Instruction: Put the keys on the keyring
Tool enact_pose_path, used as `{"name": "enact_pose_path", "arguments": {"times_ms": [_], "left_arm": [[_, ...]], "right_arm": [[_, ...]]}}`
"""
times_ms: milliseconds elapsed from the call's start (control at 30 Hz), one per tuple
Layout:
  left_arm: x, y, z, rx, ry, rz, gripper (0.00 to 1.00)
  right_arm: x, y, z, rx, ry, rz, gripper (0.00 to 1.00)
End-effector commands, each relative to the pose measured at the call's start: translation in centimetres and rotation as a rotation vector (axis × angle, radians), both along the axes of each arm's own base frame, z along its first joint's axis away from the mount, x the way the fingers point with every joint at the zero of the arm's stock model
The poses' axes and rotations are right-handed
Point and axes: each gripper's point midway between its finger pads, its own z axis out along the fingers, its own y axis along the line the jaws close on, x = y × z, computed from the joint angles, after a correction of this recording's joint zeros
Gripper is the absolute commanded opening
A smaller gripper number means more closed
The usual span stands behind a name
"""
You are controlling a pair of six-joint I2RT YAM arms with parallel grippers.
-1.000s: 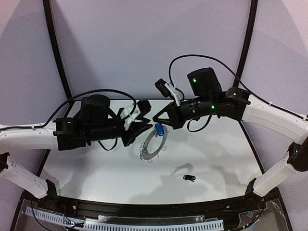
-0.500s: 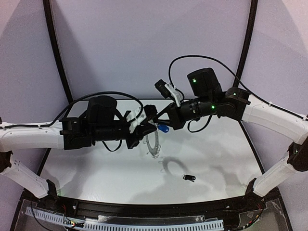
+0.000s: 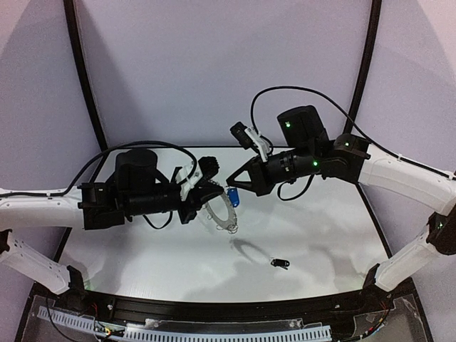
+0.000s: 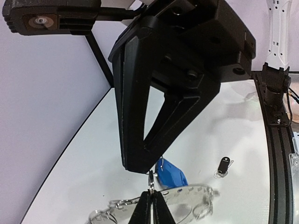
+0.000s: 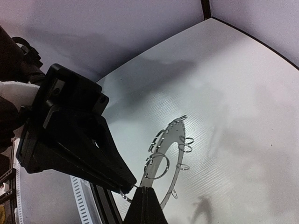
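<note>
My left gripper [image 3: 216,191] is shut on the edge of the keyring [image 3: 231,217], a flat grey ring fringed with wire loops, and holds it in the air above the table. In the left wrist view the shut fingers [image 4: 151,192] pinch the keyring [image 4: 188,191] at a loop. My right gripper [image 3: 229,178] is shut tip to tip against the left one, with the blue key [image 3: 234,197] hanging from its tip by a small wire loop. The blue key [image 4: 172,173] shows just under the right gripper [image 4: 140,164]. The black key [image 3: 278,263] lies on the table. The right wrist view shows the keyring [image 5: 178,138] beyond my shut right gripper [image 5: 146,190]; the blue key is hidden there.
The white table [image 3: 320,235] has a black rail along its near edge [image 3: 228,308]. Black frame posts [image 3: 85,78] stand at the back left and back right. The black key [image 4: 224,164] also shows in the left wrist view, to the right of the held ring.
My left arm pushed right toward the right gripper, then drew back a little left, and the ring swung with it. The right gripper shifted slightly; the blue key stays at its tip.
</note>
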Motion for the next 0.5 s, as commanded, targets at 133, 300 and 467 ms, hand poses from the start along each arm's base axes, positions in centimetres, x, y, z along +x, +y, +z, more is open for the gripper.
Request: {"name": "enact_pose_path", "arguments": {"times_ms": [133, 300, 467], "left_arm": [[-1.5, 0.5, 3.0, -0.108, -0.028, -0.065, 0.01], [-1.9, 0.2, 3.6, -0.153, -0.036, -0.089, 0.01], [-1.9, 0.2, 4.4, -0.193, -0.061, -0.088, 0.01]], "right_arm": [[1.4, 0.4, -5.9, -0.093, 0.046, 0.037, 0.0], [1.3, 1.4, -7.8, -0.086, 0.084, 0.075, 0.0], [0.6, 2.8, -8.2, 0.06, 0.216, 0.154, 0.0]]}}
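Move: The keyring hangs beneath my two shut grippers, its middle about 6 cm straight below my left fingertips and roughly 8 cm below my right, 1 cm to the right hand's left. The blue key dangles about 4 cm under my right fingertips and 1 cm to their right. From the right hand, the black key lies on the table some 13 cm to the right, 6 cm back and 29 cm down. I sink both closed grippers together, the right one faster: about 5 cm down and 2.5 cm to its left, in towards my left fingertips, turning a little counter-clockwise. My left hand goes some 3.5 cm down with hardly any sideways travel, keeping its pinch on the keyring side while the right keeps hold by the blue key. ##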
